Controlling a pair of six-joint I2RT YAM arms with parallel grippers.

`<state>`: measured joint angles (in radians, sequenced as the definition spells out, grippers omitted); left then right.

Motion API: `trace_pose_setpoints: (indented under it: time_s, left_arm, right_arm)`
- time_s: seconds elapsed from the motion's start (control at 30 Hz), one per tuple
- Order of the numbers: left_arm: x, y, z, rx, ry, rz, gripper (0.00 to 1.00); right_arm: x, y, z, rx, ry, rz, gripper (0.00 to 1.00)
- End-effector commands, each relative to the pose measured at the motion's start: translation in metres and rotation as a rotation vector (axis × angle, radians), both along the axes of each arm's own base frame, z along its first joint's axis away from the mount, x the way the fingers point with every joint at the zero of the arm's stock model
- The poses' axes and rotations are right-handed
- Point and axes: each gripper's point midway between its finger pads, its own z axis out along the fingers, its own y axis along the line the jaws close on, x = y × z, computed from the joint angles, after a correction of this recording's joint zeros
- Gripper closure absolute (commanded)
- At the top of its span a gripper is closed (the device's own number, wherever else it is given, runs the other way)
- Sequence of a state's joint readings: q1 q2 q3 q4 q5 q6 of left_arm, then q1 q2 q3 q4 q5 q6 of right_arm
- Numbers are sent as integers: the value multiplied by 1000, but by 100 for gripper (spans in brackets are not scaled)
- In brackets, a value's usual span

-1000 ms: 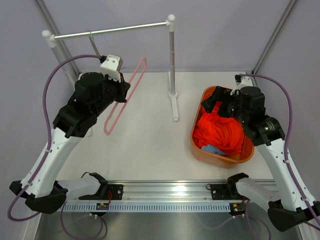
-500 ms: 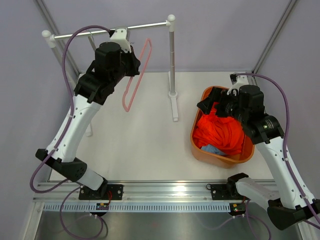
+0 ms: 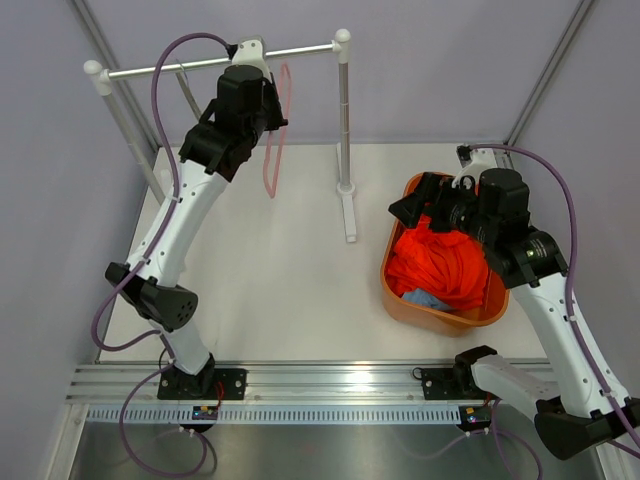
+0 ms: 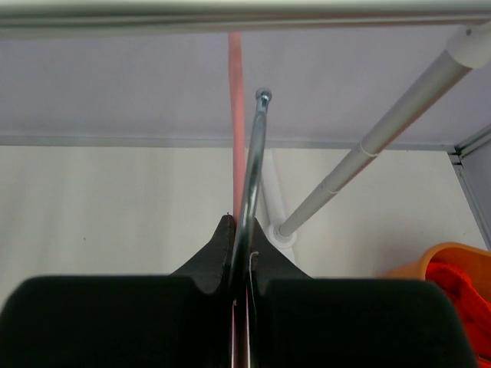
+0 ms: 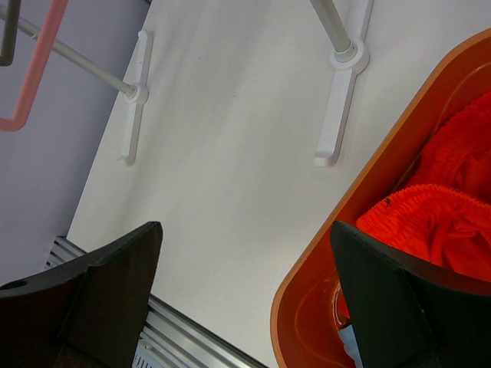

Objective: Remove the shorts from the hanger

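Observation:
The orange shorts (image 3: 445, 262) lie bunched in the orange basket (image 3: 400, 222), with a bit of the light blue shorts (image 3: 426, 298) showing at the basket's near side. The pink hanger (image 3: 273, 140) is bare and hangs edge-on just under the rail (image 3: 160, 68). My left gripper (image 3: 266, 108) is shut on the hanger's metal hook (image 4: 255, 161), whose tip sits just below the rail (image 4: 230, 15). My right gripper (image 3: 422, 205) stands open over the basket's left rim (image 5: 368, 180), with nothing between its fingers and the orange shorts (image 5: 453, 199) beside it.
The rack's right post (image 3: 344, 120) and its white foot (image 3: 349, 215) stand between the hanger and the basket. The left foot (image 5: 135, 100) lies near the table's left edge. The aluminium base rail (image 3: 330, 385) runs along the near edge.
My left arm has moved down and back over the table to the rail, carrying the bare hanger to the back and to the right. The right arm has barely shifted.

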<state>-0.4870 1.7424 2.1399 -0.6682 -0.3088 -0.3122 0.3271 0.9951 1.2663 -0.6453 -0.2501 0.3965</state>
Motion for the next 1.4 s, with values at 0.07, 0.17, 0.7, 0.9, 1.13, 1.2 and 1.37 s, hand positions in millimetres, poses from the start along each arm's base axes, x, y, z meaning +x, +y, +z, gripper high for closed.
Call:
trace_pose_setpoints:
  time_s: [0.07, 0.17, 0.7, 0.9, 1.13, 1.2, 1.37]
  left_arm:
    - [19, 17, 42, -64, -135, 80, 100]
    - [27, 24, 48, -75, -162, 87, 100]
    - [77, 52, 49, -69, -228, 163, 100]
    - [93, 55, 38, -65, -223, 175, 100]
    - [99, 58, 21, -44, -185, 175, 100]
    - [100, 59, 15, -35, -173, 173, 100]
    - [94, 63, 20, -32, -183, 178, 99]
  right_arm:
    - [1, 9, 5, 35, -33, 45, 1]
    - [-1, 13, 5, 53, -35, 65, 1]
    - [2, 28, -20, 82, 10, 136, 1]
    - [2, 33, -25, 98, 23, 160, 1]
    - [3, 32, -28, 92, 31, 155, 1]
    - [2, 32, -30, 90, 35, 155, 1]
    - [1, 30, -32, 87, 41, 148, 0]
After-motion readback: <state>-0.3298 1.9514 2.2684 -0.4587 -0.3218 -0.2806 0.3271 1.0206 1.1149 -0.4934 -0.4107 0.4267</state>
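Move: The rail stretch where the pink hanger's hook is to go lies about 11 cm ahead of the left hand, some 5 cm to its left and roughly 4 cm above; the left fingers already pinch this hanger below its hook. On the rail, the grey hanger hangs about 10 cm ahead and 18 cm left, its middle slightly lower, and the right post's top is 11 cm ahead, 13 cm right. From the right hand that stretch is roughly 28 cm ahead, 29 cm left and 12 cm higher. The pink hanger, still pinched in the shut left fingers, is carried forward about 10 cm and some 5 cm left to the rail, its hook reaching over the bar; the hand rises slightly on the way, then sinks about 2 cm, turning a little counter-clockwise and tipping up. The right hand, wide open, lowers about 4 cm and shifts 3 cm left by the basket, touching nothing. ##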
